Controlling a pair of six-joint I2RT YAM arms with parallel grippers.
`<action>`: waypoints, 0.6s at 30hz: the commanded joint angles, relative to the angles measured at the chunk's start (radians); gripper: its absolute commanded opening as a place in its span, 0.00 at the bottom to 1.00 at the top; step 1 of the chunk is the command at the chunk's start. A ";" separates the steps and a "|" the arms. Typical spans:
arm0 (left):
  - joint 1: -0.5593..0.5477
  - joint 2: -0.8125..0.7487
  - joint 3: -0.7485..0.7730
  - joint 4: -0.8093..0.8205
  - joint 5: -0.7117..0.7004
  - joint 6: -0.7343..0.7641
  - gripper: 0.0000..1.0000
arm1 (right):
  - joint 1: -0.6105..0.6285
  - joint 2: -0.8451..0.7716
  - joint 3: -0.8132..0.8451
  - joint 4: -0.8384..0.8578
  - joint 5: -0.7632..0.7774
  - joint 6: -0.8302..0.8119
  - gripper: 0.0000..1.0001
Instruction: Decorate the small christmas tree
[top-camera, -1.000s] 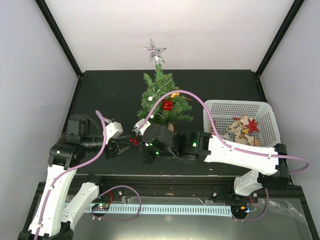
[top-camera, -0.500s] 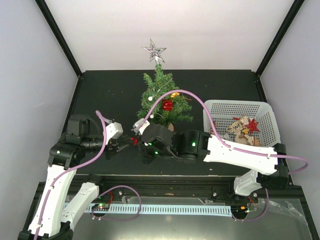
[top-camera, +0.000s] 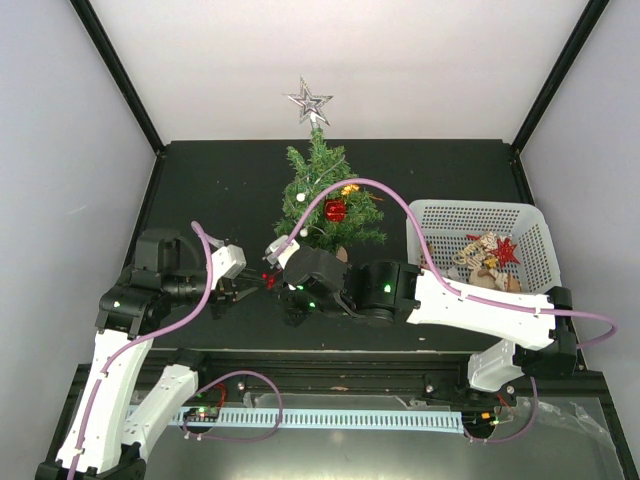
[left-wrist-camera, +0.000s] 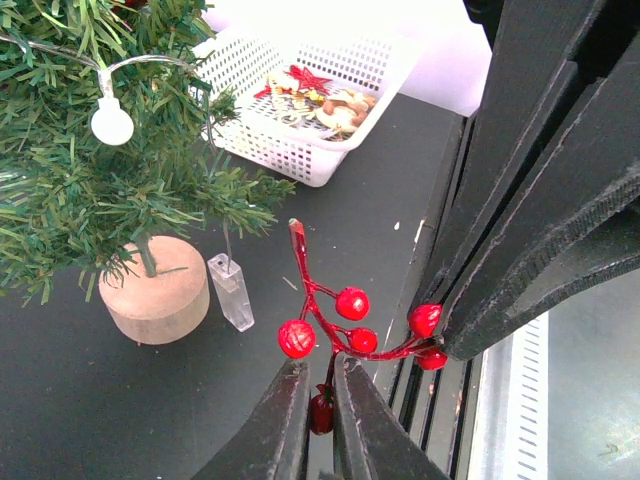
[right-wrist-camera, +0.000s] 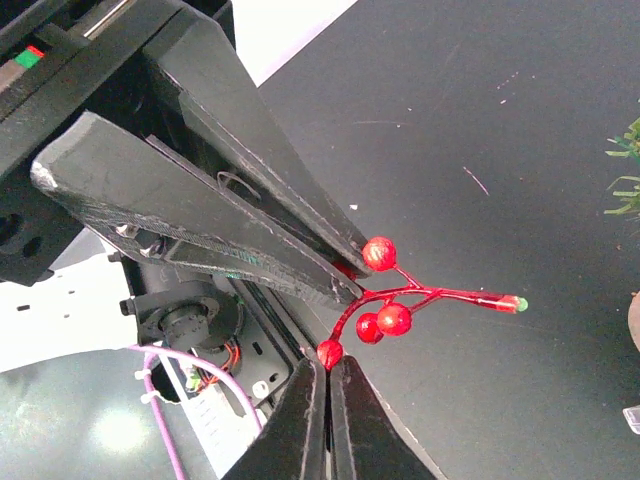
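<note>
The small christmas tree (top-camera: 320, 200) stands at the back centre on a round wooden base (left-wrist-camera: 155, 295), topped by a silver star (top-camera: 308, 100) and carrying a red ornament (top-camera: 335, 210) and a light string. In front of it a red berry sprig (top-camera: 267, 281) hangs in the air between both grippers. My left gripper (left-wrist-camera: 320, 385) has its jaws pressed onto the sprig's lower stem and one berry. My right gripper (right-wrist-camera: 328, 365) is shut on the sprig's other end, with a berry (right-wrist-camera: 330, 352) at its fingertips.
A white plastic basket (top-camera: 480, 240) with several ornaments sits at the right, also seen behind the tree in the left wrist view (left-wrist-camera: 300, 160). A small clear plastic block (left-wrist-camera: 231, 290) lies beside the tree base. A metal rail runs along the table's near edge.
My left gripper's jaws have come together around the berry sprig. Both arms have hardly moved, and the right gripper still holds the sprig.
</note>
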 joint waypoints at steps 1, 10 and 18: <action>-0.002 -0.014 0.032 -0.006 0.003 0.008 0.09 | 0.006 -0.003 0.027 0.015 0.019 0.005 0.04; -0.001 -0.022 0.029 0.001 -0.012 0.003 0.09 | 0.007 -0.026 0.008 0.009 0.055 0.018 0.14; -0.001 -0.020 0.040 -0.001 -0.037 0.002 0.09 | 0.007 -0.078 -0.018 -0.004 0.138 0.039 0.42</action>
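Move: The red berry sprig is between both hands: clamped in the left fingertips, its middle some 2 cm right of the left hand point, and about 3 cm left and 1 cm ahead of the right one, at their height. From the left hand the tree's middle is about 17 cm ahead, 13 cm right, about level; the clear block lies 5 cm nearer than the tree and 19 cm below the hand, the basket some 20 cm ahead, 39 cm right and 20 cm down. The right fingers part to about a third of their opening and let go of the sprig's berry end, while the left fingers keep their pinch and hold the sprig nearly still. The right hand stays almost in place as it opens, then backs off faster at the last, up, forward and to its right, about 1.5 cm in all. ##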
